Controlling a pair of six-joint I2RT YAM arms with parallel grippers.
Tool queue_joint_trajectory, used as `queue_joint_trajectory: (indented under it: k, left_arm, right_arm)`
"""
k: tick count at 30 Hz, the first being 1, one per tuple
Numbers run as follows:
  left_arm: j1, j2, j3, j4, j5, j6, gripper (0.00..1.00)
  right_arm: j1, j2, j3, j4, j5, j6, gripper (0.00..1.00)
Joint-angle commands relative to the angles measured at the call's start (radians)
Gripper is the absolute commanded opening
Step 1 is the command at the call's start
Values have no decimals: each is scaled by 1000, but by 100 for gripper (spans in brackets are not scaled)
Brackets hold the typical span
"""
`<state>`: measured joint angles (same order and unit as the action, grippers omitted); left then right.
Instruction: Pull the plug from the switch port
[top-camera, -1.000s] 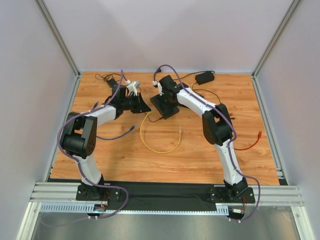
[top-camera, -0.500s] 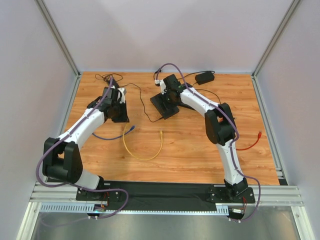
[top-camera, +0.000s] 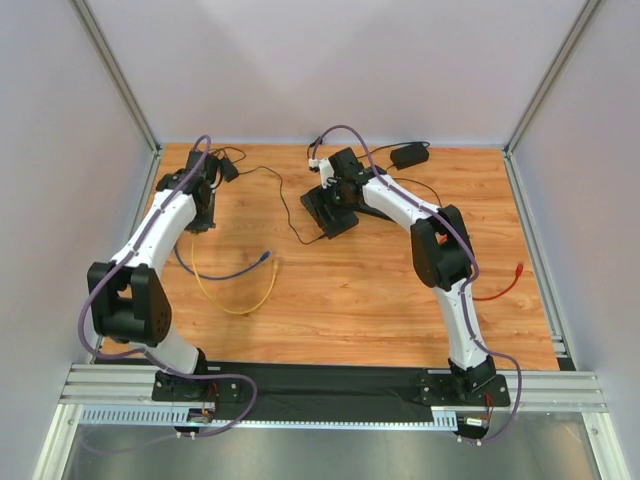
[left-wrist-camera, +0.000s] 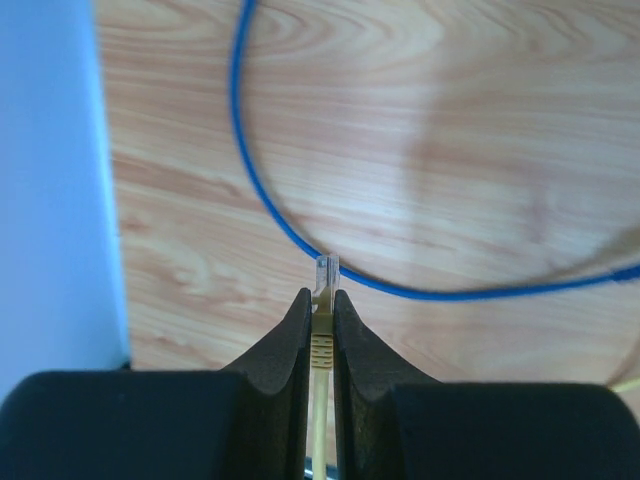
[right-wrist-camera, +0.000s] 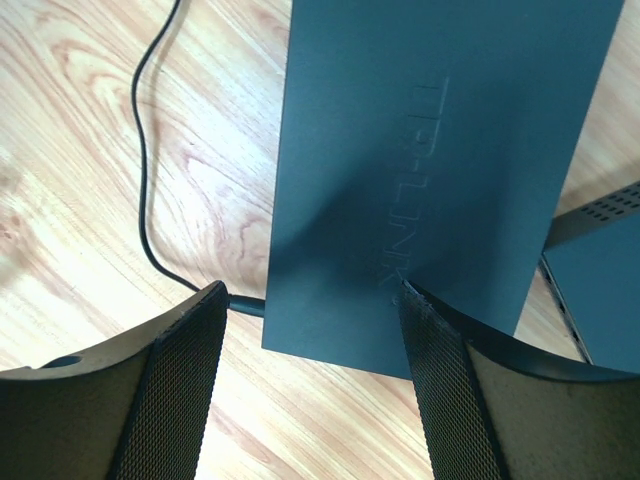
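Observation:
The black switch lies at the back middle of the table, and in the right wrist view the switch fills the upper right. My right gripper hovers over its near left corner, open; the right gripper has one mesh pad above the lid and one beside it. The plug, clear-tipped with a yellow boot, is pinched in my left gripper. That left gripper is far left near the wall, well apart from the switch. The yellow cable trails from it.
A blue cable curves across the wood under the plug; the same blue cable ends in a loose plug. A thin black lead enters the switch's side. A power adapter sits at the back, a red cable on the right.
My left arm has swung from beside the switch to the far left wall, carrying the plug and dragging the yellow cable leftward. The right arm has barely moved.

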<state>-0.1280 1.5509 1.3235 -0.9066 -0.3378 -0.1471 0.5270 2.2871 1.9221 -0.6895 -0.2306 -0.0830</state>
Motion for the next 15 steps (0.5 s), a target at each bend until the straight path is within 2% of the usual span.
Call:
queue_joint_trajectory:
  k: [1, 6, 10, 15]
  left_arm:
    - [24, 114, 109, -41, -239, 104, 0]
    - [67, 277, 218, 0, -303, 167, 0]
    - [91, 333, 212, 174, -358, 248, 1]
    - [108, 362, 214, 302, -288, 296, 3]
  right_arm:
    - [7, 18, -40, -50, -49, 0, 71]
    - [7, 23, -38, -51, -53, -3, 71]
    - [5, 23, -40, -51, -49, -6, 71]
    - [5, 29, -32, -53, -49, -4, 71]
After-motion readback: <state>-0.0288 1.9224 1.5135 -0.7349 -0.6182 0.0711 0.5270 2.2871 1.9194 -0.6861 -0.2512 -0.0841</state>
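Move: The left gripper already holds the yellow plug in the air. The blue cable's far plug, on the open table it is being carried towards, lies about 16 cm ahead, roughly level sideways and some 13 cm below. The blue near plug is about 5 cm ahead and 18 cm right, the yellow cable's free end 3 cm ahead and 20 cm right, and the power brick 27 cm ahead and 11 cm right. From the right gripper, the blue far plug is about 31 cm left and 6 cm ahead. Keep the left fingers shut on the yellow plug and swing it left and forward, about 8 cm each way, towards the left wall and the table beside the blue far plug. Hold the height at first, then sink some 4 cm, rolling the wrist about 20 degrees so the fingertips swing out to the left. ##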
